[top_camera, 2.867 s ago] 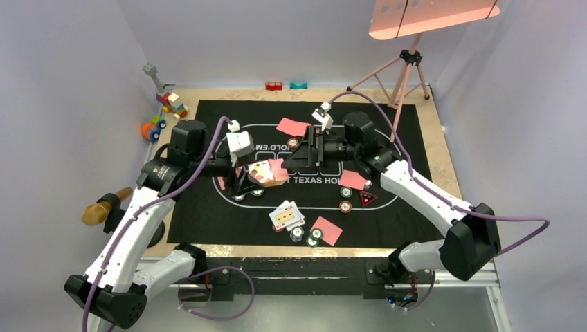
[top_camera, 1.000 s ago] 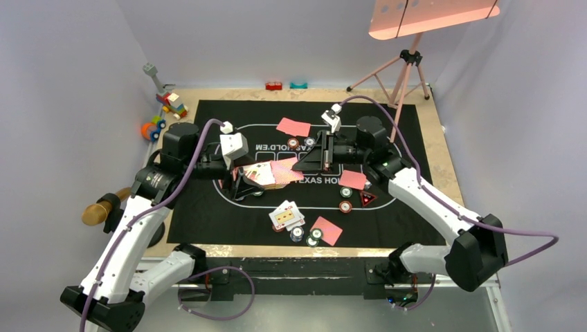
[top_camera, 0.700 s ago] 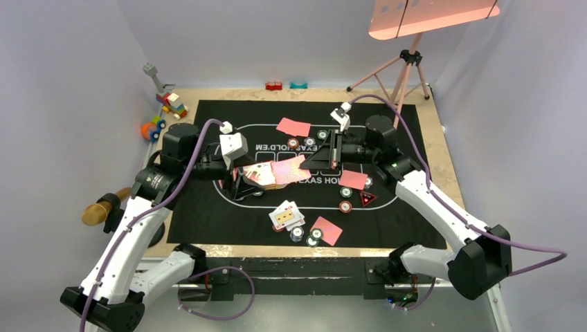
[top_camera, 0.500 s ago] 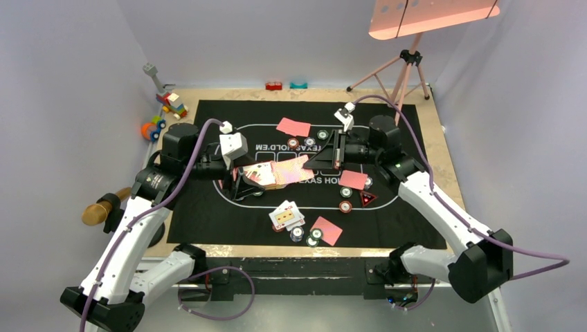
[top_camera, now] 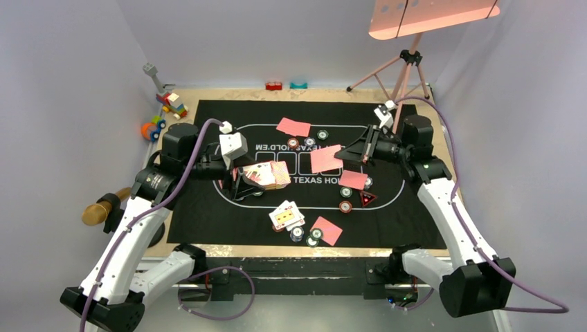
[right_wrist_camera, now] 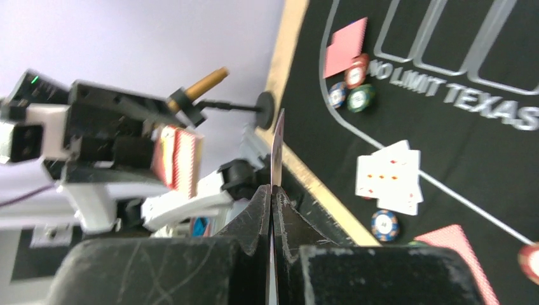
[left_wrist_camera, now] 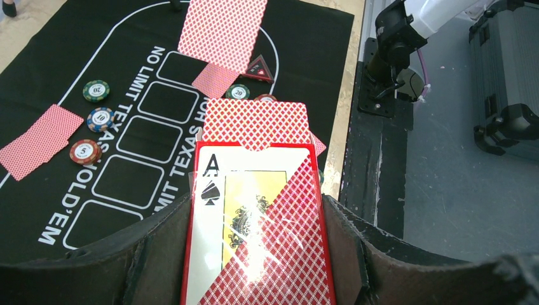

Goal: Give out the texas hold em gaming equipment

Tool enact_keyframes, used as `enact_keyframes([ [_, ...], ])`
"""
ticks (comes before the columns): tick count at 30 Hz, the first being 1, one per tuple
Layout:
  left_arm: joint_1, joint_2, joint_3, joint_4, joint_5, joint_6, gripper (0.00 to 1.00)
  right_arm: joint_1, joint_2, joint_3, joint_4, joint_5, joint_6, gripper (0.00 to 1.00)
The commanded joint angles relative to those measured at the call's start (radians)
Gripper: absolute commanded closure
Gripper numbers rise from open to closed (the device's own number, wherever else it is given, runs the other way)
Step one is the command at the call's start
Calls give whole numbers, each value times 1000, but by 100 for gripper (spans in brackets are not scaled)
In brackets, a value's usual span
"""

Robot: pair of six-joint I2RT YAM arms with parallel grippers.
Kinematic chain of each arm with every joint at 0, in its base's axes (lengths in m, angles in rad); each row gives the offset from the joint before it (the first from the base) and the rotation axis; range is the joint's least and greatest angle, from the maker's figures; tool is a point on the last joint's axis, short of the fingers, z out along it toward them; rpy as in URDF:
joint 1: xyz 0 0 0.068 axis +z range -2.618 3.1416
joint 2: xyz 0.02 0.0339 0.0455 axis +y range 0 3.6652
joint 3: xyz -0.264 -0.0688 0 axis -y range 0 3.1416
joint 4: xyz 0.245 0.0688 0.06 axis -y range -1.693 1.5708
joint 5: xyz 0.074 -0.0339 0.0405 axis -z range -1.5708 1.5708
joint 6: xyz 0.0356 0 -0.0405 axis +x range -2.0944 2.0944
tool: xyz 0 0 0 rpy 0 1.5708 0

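My left gripper (top_camera: 257, 177) is shut on a clear-fronted deck of playing cards (left_wrist_camera: 257, 222); an ace of spades shows on its face and one red-backed card (left_wrist_camera: 256, 124) sticks out of the top. My right gripper (top_camera: 345, 154) is shut on a single red-backed card (top_camera: 325, 159), held above the mat's middle, well right of the deck. The right wrist view shows that card edge-on (right_wrist_camera: 277, 149) between closed jaws (right_wrist_camera: 272, 190). More red-backed cards (top_camera: 293, 126) lie on the mat, with face-up cards (top_camera: 286, 216), poker chips (top_camera: 345, 206) and the triangle marker (top_camera: 366, 198).
The black mat (top_camera: 208, 200) covers most of the wooden table. Toy blocks (top_camera: 172, 102) and coloured discs (top_camera: 152, 128) sit at the back left. Small red (top_camera: 274, 86) and teal (top_camera: 298, 85) bricks lie at the far edge. A pink tripod (top_camera: 405, 69) stands back right.
My right gripper closed on a card at the deck and drew it out to the right, clear of the deck. The left arm and the deck stayed still.
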Motion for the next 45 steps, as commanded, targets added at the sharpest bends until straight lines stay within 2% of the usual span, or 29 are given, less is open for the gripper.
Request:
enact_keyframes([
  [1, 7, -23, -5, 60, 43, -15, 100, -82, -7, -35, -122, 86, -135, 100],
  [5, 6, -26, -7, 55, 44, -11, 100, -110, 13, -62, -197, 312, -213, 100],
  [8, 6, -27, -11, 60, 45, -13, 100, -116, 14, -110, -177, 491, -211, 100],
  [16, 7, -34, -13, 60, 46, -17, 100, -144, 38, -234, -50, 738, -159, 100],
  [22, 7, -39, -17, 63, 47, -24, 100, -183, 110, -316, 52, 729, -107, 100],
  [28, 6, -42, -20, 62, 50, -30, 100, -183, 149, -322, 40, 771, -110, 99],
  [30, 8, -42, -22, 70, 53, -35, 100, -183, 167, -307, -6, 788, -113, 87],
  [36, 7, -40, -23, 87, 62, -57, 100, -183, 127, -298, -104, 805, -117, 64],
  [42, 6, -42, -25, 91, 64, -62, 100, -183, 36, -249, -218, 851, -121, 62],
  [45, 7, -43, -26, 91, 66, -63, 100, -184, -39, -221, -229, 796, -123, 59],
])
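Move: The right hand, pinching a face-down card by its edge, takes it to the lone dealt card, about 8 cm ahead, 10 cm right and some 30 cm below. From that dealt card, the blue chip stands 5 cm right and 1 cm back, the green chip 5 cm back and 2 cm left, and the red triangle 7 cm back and 5 cm right. From the left hand, still holding the deck, the dealt card lies roughly 15 cm ahead, 32 cm right and 30 cm down. Down and to the right, with a smaller reach forward, the right hand sweeps the pinched card about 23 cm lower and 15 cm sideways towards the dealt card, swinging clockwise some 45 degrees while the fingers tip steeply down. Low over the mat, the fingers part to under half open and let go of the card; the hand then eases back and lifts by about 2 cm. ##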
